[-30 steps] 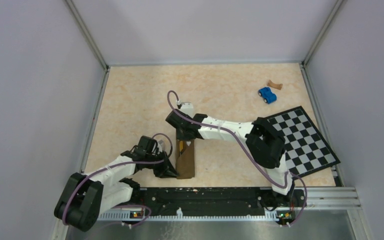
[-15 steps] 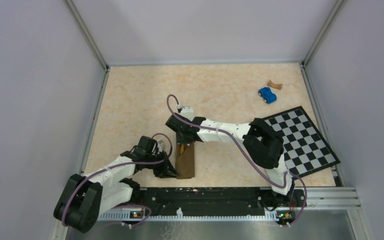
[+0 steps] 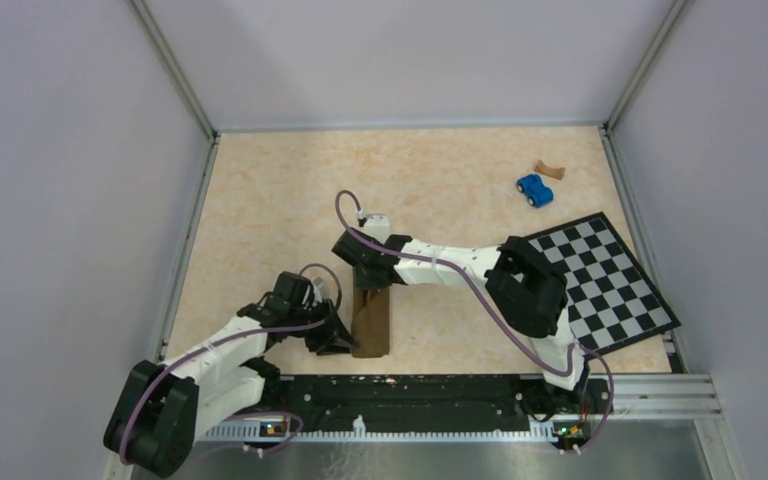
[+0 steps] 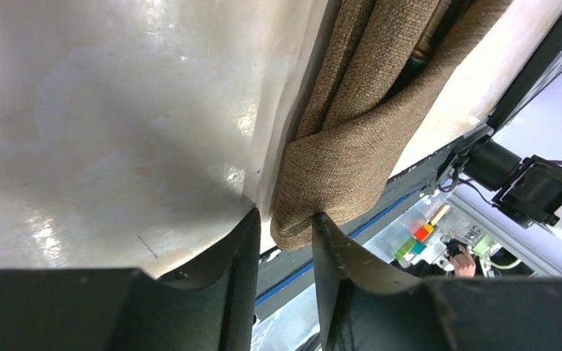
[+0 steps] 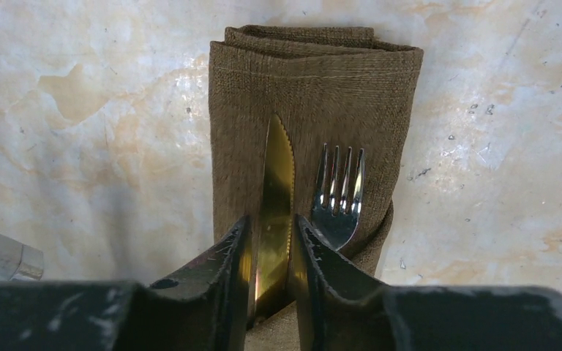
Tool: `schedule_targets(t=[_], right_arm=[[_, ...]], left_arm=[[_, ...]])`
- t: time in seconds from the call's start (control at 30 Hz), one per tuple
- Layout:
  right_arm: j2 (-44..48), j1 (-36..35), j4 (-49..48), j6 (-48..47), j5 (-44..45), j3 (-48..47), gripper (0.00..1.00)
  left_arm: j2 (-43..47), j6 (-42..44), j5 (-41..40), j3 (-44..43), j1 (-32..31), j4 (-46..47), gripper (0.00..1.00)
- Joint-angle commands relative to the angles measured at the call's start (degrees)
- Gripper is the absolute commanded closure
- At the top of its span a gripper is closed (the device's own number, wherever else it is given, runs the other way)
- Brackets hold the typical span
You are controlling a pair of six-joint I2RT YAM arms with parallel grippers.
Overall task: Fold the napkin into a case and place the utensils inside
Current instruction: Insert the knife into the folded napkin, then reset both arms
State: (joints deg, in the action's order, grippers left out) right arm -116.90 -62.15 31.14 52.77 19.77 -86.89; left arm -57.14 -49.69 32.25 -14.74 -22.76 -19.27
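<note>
The dark brown napkin [image 3: 372, 325] lies folded into a long narrow case [image 5: 315, 80] near the table's front edge. The knife [image 5: 276, 183], its blade gold-toned, and the silver fork [image 5: 339, 194] lie side by side on the cloth, their lower parts tucked under a fold. My right gripper [image 5: 271, 219] is at the case's far end [image 3: 365, 288]. It is open, its fingers just clear of the knife on both sides. My left gripper [image 4: 285, 214] is at the case's near left corner [image 3: 338, 338]. It is open around that cloth corner, and one finger [image 4: 329, 241] touches the cloth.
A blue toy car [image 3: 533, 189] and a small brown piece [image 3: 549, 170] sit at the back right. A black-and-white checkered board [image 3: 605, 280] lies on the right, behind the right arm. A black rail [image 3: 410, 392] runs along the near edge just below the case.
Both grippers' jaws have widened a little. The right gripper has let go of the knife. The gold-toned knife blade seen earlier at the case's far end no longer shows from above.
</note>
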Motion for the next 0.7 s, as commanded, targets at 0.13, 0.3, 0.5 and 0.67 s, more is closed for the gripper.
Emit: schedule_targets(t=[0.13,0.3,0.5,0.67], right_arm=[[6.1,-0.9,2.4,-4.1,3.5,-5.2,0.55],[14.7,0.6,2.5,-12.8,2.4,-8.1,0.44],[32.7,4.3,0.9,-33.9,4.9,-3.5,0.36],[45.5,4.6,3.6,-46.9,13.5,-5.6,0.18]], left_arm=[[7.7,-2.6,-2.8,-3.4,0.1,-5.9,0.53],[18.3,0.6,-7.0,-10.7,0.1,-10.7,0.44],[27.4,12.4,-10.9,-22.8,0.1,-1.9,0.2],[24.5,24.7,-13.5,-37.7,0.1,3.4,0.12]])
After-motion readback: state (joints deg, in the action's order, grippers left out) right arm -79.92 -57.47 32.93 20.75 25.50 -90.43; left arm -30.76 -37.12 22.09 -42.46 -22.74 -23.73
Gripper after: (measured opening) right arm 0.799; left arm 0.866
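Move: The knife's middle lies about a centimetre behind the right fingers and a centimetre below, its blade between them. The folded napkin's middle is some 3 cm back and 1 cm right of that hand, the fork roughly level and 3 cm to the right. From the left hand, low by the napkin's near left corner, the knife is about 12 cm ahead and 4 cm right, the napkin's middle 10 cm ahead and 5 cm right. Opening wide, both hands lift off knife and napkin, right up 30 cm then rightward, left up 25, tilting fingers outward. ##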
